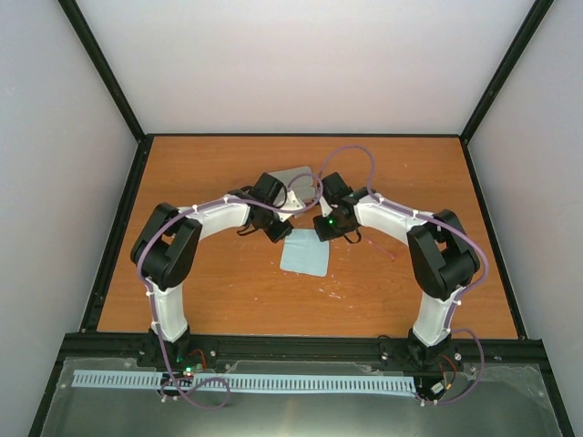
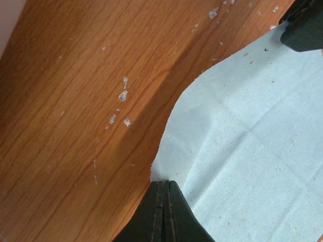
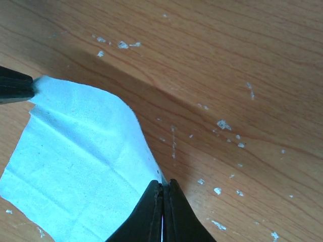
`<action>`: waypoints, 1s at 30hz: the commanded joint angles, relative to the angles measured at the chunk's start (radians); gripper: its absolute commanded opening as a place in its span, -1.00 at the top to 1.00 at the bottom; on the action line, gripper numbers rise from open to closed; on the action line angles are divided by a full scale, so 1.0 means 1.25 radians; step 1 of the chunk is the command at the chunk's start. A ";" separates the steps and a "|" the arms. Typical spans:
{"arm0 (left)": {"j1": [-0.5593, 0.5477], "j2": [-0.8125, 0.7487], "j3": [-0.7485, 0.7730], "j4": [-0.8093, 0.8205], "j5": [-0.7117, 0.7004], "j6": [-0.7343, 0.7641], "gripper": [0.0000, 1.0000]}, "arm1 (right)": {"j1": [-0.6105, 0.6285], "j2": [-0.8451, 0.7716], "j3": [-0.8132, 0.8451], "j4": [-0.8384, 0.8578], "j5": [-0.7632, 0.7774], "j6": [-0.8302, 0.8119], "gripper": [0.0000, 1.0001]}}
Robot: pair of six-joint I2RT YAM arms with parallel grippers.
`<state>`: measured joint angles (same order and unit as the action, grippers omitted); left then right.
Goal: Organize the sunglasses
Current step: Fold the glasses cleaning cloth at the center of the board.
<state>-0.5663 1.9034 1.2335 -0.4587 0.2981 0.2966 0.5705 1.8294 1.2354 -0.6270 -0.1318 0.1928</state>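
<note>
A light blue square cloth (image 1: 304,254) lies at the table's middle. My left gripper (image 1: 283,232) is shut on its far left corner, and in the left wrist view the closed tips (image 2: 164,184) pinch the cloth (image 2: 247,146) at its edge. My right gripper (image 1: 324,228) is shut on the far right corner, its tips (image 3: 162,185) meeting on the cloth (image 3: 75,156). The held edge is raised and casts a shadow on the wood. A faint thin reddish line (image 1: 388,248), possibly part of the sunglasses, lies right of the right gripper. Otherwise the sunglasses are not discernible.
A grey rectangular object (image 1: 293,176) sits just behind the two grippers, partly hidden by them. The orange wooden table (image 1: 209,291) carries small white flecks. Black frame rails border it, and grey walls stand close on the left, right and back.
</note>
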 commanded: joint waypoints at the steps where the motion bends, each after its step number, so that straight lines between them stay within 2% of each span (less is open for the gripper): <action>1: -0.007 -0.047 -0.010 0.037 -0.012 -0.002 0.99 | 0.007 -0.028 -0.023 0.022 -0.029 -0.023 0.94; 30: -0.018 -0.149 -0.155 0.060 0.022 0.004 0.99 | 0.013 -0.121 -0.170 0.060 -0.162 -0.019 0.94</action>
<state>-0.5694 1.7554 1.0466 -0.3985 0.3088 0.2977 0.5732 1.7142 1.0420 -0.5697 -0.3115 0.1684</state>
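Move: Between the hands hangs the cloth's far edge, one corner pinched in each gripper, roughly 4 cm above the board. The cloth's near edge, where they are headed, lies about 10 cm back of and 4 cm right of the left hand; for the right hand it is some 10 cm back and 4 cm left. The open case sits about 15 cm ahead of the left hand, 1 cm to its right. The red sunglasses lie roughly 16 cm to the right hand's right, 1 cm ahead. Drawing the pinched far edge back over the cloth towards its near edge, the right hand travels about 5.5 cm with shallow bobs, its wrist turning some 10 degrees. The left lifts 1.5 cm first, then goes back 3.5 cm and slightly left, sinking again. Both keep their grip, and the hands draw a little apart. ##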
